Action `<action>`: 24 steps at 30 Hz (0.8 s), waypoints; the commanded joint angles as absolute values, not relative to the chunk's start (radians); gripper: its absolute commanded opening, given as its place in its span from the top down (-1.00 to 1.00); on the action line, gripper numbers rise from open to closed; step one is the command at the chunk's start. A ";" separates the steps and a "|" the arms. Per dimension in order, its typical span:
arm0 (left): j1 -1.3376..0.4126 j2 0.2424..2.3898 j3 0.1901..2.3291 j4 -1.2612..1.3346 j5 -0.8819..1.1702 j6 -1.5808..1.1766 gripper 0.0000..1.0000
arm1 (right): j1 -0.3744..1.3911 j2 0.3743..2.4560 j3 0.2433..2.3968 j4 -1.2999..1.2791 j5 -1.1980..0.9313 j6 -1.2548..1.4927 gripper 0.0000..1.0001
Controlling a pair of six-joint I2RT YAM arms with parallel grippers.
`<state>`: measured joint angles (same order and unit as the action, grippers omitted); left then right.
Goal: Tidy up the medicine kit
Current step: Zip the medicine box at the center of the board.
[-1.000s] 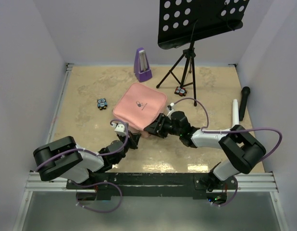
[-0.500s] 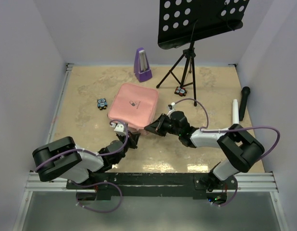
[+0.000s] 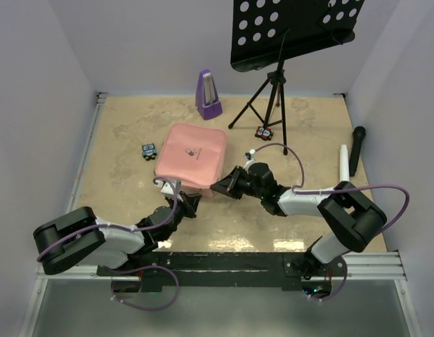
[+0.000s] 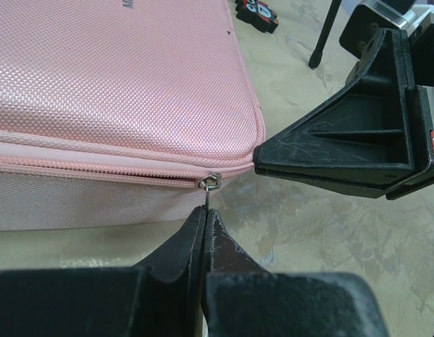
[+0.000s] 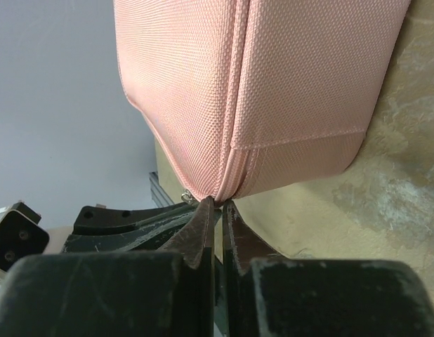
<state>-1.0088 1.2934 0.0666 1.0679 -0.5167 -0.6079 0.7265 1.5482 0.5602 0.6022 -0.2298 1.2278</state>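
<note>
The medicine kit is a pink square zip case lying flat and closed on the beige table. My left gripper sits at its near edge, shut on the thin metal zipper pull, which hangs from the slider at the case's corner. My right gripper comes in from the right. Its fingertips are pinched on the corner seam of the case. In the left wrist view the right gripper's black fingers touch that same corner beside the slider.
A purple metronome stands at the back beside a black music stand's tripod. Small owl figures lie left of the case and by the tripod. A black microphone and a white tube lie at the right.
The case slid and turned to the left. My right gripper closed at its corner. My left arm swung lower and leftward, still shut on the zipper pull.
</note>
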 commanded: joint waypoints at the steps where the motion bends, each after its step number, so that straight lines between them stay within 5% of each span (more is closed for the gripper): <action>1: -0.982 1.220 0.038 1.045 -0.515 -0.594 1.00 | 0.689 1.503 0.541 0.577 -0.130 1.166 1.00; 18: -0.900 1.146 0.011 0.945 -0.520 -0.609 1.00 | 0.664 1.491 0.502 0.698 -0.236 1.130 1.00; 21: -0.907 1.170 0.026 0.965 -0.482 -0.594 1.00 | 0.679 1.497 0.508 0.746 -0.279 1.140 0.22; 24: -0.923 1.198 0.046 0.982 -0.471 -0.583 1.00 | 0.692 1.479 0.537 0.715 -0.278 1.127 -0.18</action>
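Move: Between the shut left fingertips is the zip tab, its slider about 1 cm ahead; the seam runs to the medicine box's front-left corner, some 12 cm left and 7 cm ahead of this hand. The box's middle lies about 12 cm ahead and 1 cm left, 2 cm lower. The right fingers already pinch the front-right corner, the slider being roughly 4 cm left and 1 cm back of them. Drawing the held zip tab along the front seam, away from the front-right corner, the left hand goes about 3 cm left and 1 cm forward, then holds there, grip kept. The right hand comes off that corner, going some 3 cm right and 2 cm forward while dipping, then eases part-way back and up as its fingers open to about half. ##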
